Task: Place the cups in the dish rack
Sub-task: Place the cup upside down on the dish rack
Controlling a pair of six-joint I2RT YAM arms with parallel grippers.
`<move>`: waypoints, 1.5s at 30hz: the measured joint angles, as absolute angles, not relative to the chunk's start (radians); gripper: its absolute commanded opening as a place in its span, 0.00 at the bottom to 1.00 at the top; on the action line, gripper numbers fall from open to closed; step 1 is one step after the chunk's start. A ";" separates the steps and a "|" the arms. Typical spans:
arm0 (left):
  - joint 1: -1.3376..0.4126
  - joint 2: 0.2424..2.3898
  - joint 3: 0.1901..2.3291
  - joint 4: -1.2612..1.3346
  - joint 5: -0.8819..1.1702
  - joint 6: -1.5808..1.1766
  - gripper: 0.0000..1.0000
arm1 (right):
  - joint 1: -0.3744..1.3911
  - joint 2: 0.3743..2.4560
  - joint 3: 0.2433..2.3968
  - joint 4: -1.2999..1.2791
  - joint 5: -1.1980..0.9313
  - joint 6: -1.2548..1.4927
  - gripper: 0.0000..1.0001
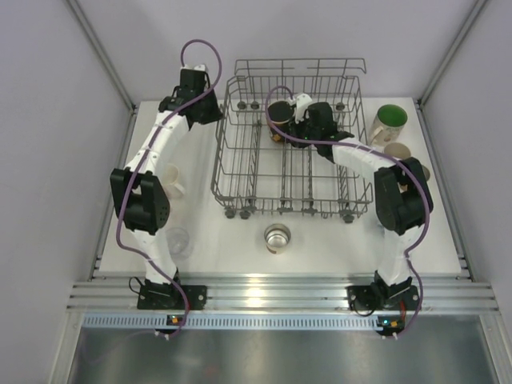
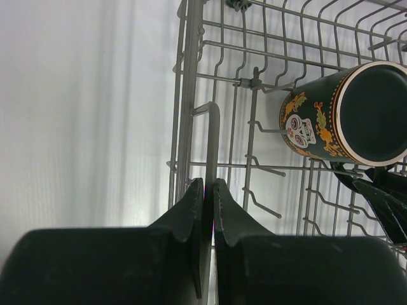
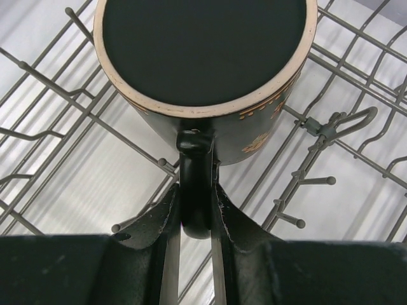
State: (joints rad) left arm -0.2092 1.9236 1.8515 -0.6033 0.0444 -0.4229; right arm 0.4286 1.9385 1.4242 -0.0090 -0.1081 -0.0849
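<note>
A black mug with a tan rim and orange skull pattern stands upright in the far part of the grey wire dish rack. My right gripper is shut on its handle. The left wrist view shows the same mug over the tines. My left gripper sits at the rack's far left side, its jaws pinched on an upright rack wire. Outside the rack stand a steel cup, a clear cup, a white mug, a green mug and a cream cup.
Upright tines fill the rack floor around the mug. A brownish cup shows partly behind my right arm. Grey walls close in the table on the left, right and back. An aluminium rail runs along the near edge.
</note>
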 measured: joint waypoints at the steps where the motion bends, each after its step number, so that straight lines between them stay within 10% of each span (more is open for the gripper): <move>1: -0.209 1.926 1.854 -0.602 0.043 -0.422 0.00 | 0.429 1.941 1.429 -0.008 -0.106 -0.083 0.00; 16: -0.209 1.958 1.895 -0.598 0.039 -0.415 0.00 | 0.413 1.972 1.460 0.005 -0.089 0.039 0.04; 21: -0.209 1.964 1.904 -0.599 0.041 -0.408 0.00 | 0.413 1.972 1.459 0.012 -0.079 0.049 0.27; 34: -0.200 1.968 1.916 -0.607 0.001 -0.412 0.52 | 0.395 1.970 1.447 0.020 -0.031 0.075 0.41; 45: -0.189 1.964 1.943 -0.607 0.024 -0.394 0.69 | 0.393 1.920 1.452 -0.009 -0.021 0.063 0.44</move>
State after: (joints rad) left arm -0.1886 1.9644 1.9434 -0.6067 0.0238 -0.3943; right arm 0.3927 1.9202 1.4517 -0.0086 -0.0208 0.0628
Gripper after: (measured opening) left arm 0.663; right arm 0.434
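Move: The black patterned cup already sits bottom-up over the rack tines, its handle pinched by the right fingers and its middle about 5 cm ahead and 4 cm left of that hand, some 1 cm lower. From the right hand, the rack's left rail, where the left fingers grip it, is roughly 20 cm left, 5 cm ahead and 7 cm higher; the green mug stands about 26 cm right, 5 cm ahead and 2 cm lower. The cup is about 16 cm right, 2 cm ahead and 7 cm below the left hand. Cup and rack are eased about 1 cm forward, the right hand still on the handle and the left on the rail, the right wrist turning slightly clockwise. Then both grippers open: the right releases the handle, shifts some 2 cm right and rises 2 cm; the left lets go of the rail and lifts about 1.5 cm, edging left. ##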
